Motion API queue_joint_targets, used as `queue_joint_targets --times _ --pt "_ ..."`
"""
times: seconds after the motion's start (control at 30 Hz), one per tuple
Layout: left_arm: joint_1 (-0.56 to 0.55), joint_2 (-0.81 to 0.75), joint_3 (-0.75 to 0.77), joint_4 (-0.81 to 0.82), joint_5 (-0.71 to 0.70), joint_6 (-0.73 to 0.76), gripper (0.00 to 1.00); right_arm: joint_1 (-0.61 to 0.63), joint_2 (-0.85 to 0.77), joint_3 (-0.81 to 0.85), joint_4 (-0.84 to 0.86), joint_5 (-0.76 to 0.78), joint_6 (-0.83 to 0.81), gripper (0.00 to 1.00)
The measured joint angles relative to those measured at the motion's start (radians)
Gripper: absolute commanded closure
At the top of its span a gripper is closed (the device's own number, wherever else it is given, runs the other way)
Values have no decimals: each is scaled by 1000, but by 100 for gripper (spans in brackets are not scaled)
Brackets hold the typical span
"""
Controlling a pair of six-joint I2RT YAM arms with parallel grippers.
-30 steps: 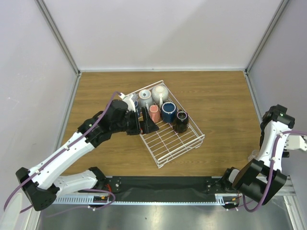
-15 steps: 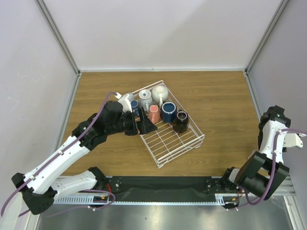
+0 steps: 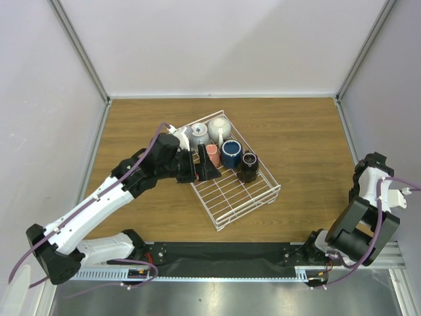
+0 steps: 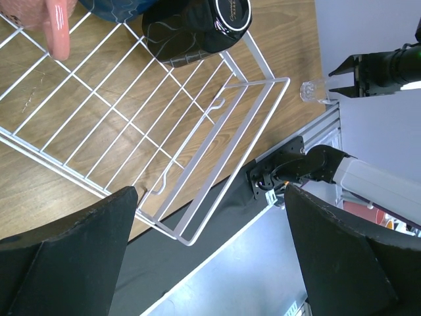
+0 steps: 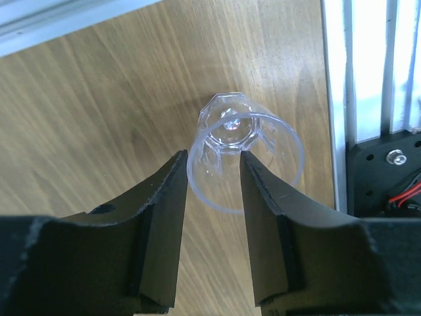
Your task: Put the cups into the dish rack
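Observation:
The white wire dish rack point(image 3: 240, 194) lies slanted mid-table. In its far end stand a grey mug point(image 3: 198, 131), a cream-white mug point(image 3: 219, 126), a pink mug point(image 3: 212, 155), a navy mug point(image 3: 230, 153) and a black mug point(image 3: 248, 164). My left gripper point(image 3: 198, 170) hangs wide open over the rack's left side, holding nothing; its wrist view shows the rack's bare grid point(image 4: 217, 164) and the black mug point(image 4: 197, 33). A clear plastic cup point(image 5: 243, 158) sits near the table's right front corner. My right gripper point(image 5: 214, 158) hovers at it with jaws half narrowed, left finger by the rim, right finger across the mouth.
The right arm point(image 3: 371, 174) is folded by the right wall. A metal rail point(image 5: 368, 79) and the arm's base run just right of the clear cup. Bare wooden table point(image 3: 309, 138) lies between rack and right arm. The rack's near half holds no mugs.
My right gripper's jaws have narrowed around the clear cup's rim while the right arm drew in. My left gripper stayed in place over the rack, still open.

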Motion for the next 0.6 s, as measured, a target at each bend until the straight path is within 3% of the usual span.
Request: queue_joint_targets --times 0.1,0.2,0.37,0.5,0.6 --pt "0 11 2 1 5 0 0 -6 19 -19 28 -13 -11 60" --pt "0 27 7 4 7 0 0 -7 41 -34 60 -21 -19 74" --pt "0 54 9 18 16 -1 0 -8 70 -66 102 -41 -28 81" --pt "0 68 10 29 30 -1 0 -8 85 -72 114 -43 -31 100" --pt "0 72 12 35 33 -1 0 -8 94 -66 111 -44 -31 100"
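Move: The clear glass stands upright on the table just under the right hand, its middle about 2 cm back, 1 cm right and 4 cm below. The front metal strip of the table lies some 12 cm back of the hand, 1 cm right and 8 cm lower; the right-hand side strip is about 3 cm back and 12 cm right, equally low. From the left hand, the glass is roughly 55 cm right, 9 cm back and 21 cm below. The upright glass is taken by the forward part of its wall: the right hand sinks about 3.5 cm almost straight down onto it, tilting only some 5 degrees. During the descent the part-open fingers close most of the way, one inside the mouth and one outside, and pinch the wall; the hand then stops sinking. ##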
